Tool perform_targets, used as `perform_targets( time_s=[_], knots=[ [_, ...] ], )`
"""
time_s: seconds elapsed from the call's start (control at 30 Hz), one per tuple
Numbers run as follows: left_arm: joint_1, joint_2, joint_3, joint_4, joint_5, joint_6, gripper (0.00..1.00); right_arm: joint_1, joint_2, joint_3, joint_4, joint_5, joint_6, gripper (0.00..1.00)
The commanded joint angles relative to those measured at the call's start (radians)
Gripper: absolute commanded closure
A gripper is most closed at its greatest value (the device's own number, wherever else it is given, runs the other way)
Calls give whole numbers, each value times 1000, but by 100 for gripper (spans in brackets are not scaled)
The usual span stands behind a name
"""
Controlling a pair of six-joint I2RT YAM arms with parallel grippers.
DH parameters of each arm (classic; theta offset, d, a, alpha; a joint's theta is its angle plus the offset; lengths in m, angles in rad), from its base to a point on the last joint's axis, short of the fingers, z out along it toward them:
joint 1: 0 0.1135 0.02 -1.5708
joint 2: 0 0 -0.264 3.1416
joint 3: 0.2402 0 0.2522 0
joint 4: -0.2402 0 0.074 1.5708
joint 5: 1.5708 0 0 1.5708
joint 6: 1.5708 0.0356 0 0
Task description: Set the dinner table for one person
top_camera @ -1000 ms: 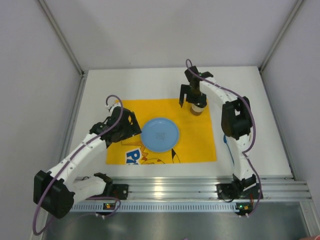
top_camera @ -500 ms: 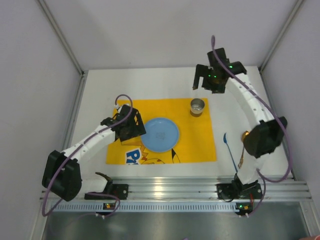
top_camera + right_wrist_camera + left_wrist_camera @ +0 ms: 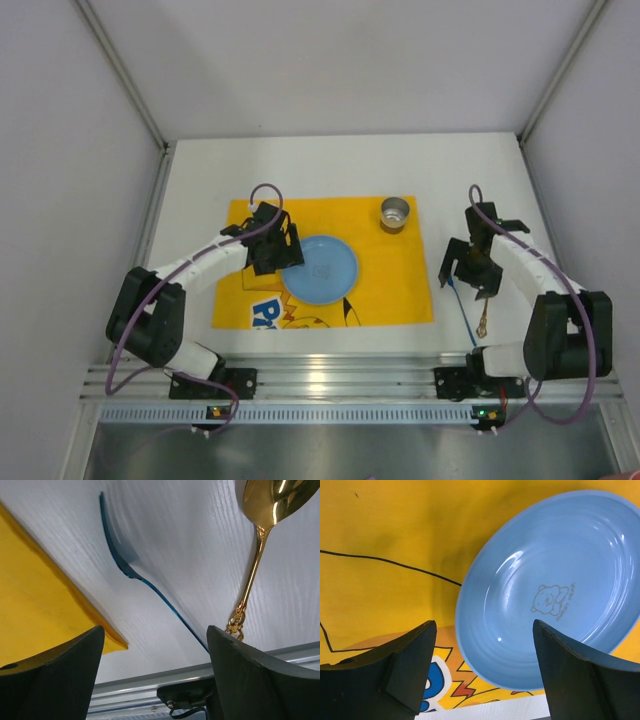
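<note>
The white dinner table [image 3: 300, 170] carries a yellow cartoon cloth [image 3: 390, 275]. A blue plate [image 3: 320, 268] lies on the cloth's middle and a metal cup [image 3: 395, 213] stands at its far right corner. A blue fork [image 3: 462, 310] and a gold spoon [image 3: 484, 315] lie on the bare table right of the cloth. My left gripper [image 3: 280, 258] is open and empty at the plate's left rim; the plate [image 3: 545, 590] fills its wrist view. My right gripper [image 3: 468, 272] is open and empty above the fork [image 3: 140, 580] and spoon [image 3: 260, 540].
Grey walls edge the table on the left, back and right. A metal rail [image 3: 340, 375] with both arm bases runs along the near edge. The cloth's near corner [image 3: 60, 620] lies beside the fork.
My right arm has swung from the far side near the cup back to the fork and spoon on the right. My left gripper has moved slightly nearer the plate's left rim.
</note>
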Motion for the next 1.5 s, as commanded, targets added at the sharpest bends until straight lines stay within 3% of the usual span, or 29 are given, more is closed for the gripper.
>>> perform_targets(
  time_s=[0.0,0.13,0.2,0.33,0.43,0.47,0.57,0.73,0.87,1.1,1.3,1.47],
  knots=[
    [-2,-13,48,28,13,32,17,-31,31,-54,144,-51,23,17],
    [-2,-43,41,0,-8,44,17,-34,101,-100,215,-33,14,26],
    [0,-63,23,-12,-21,44,17,-34,128,-114,235,-25,11,36],
    [-2,-132,-15,-29,-30,27,17,-31,166,-120,266,-19,16,41],
    [0,-177,-44,-38,-36,15,17,-31,206,-106,276,-14,14,60],
    [-2,-184,-52,-44,-38,13,17,-31,213,-100,278,-14,11,73],
    [-2,-212,-63,-58,-45,10,17,-33,252,-69,282,-4,-10,99],
    [0,-240,-51,-75,-42,4,17,-18,240,-25,244,27,-55,100],
    [-10,-258,-11,-80,-15,12,16,5,137,56,143,48,-38,100],
    [-128,-191,236,-64,114,67,18,53,-72,299,-50,-40,-3,100],
    [-420,-7,523,-93,-22,95,19,64,-130,370,-141,-134,17,100],
    [-689,222,863,-256,-290,150,20,73,-182,371,-184,-192,34,100]
  ],
)
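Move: The fork lies almost under my open right hand, its middle some 2 cm back, 1 cm right and 6 cm below. The spoon is about 3 cm back and 8 cm right, equally low; the cup is 22 cm ahead, 18 cm left, slightly lower. From my left hand, the fork is roughly 46 cm right, 10 cm back and 5 cm below; the plate is level, 9 cm right, 5 cm below. I lower my right hand about 5 cm onto the fork, pinch it just behind its head, then lift it some 19 cm, forward first and easing back at the top, with the fingertips swinging outward. After a small rise and draw back, my open left hand sweeps right over the plate and up, roughly 20 cm each way, turning clockwise towards the raised fork. ##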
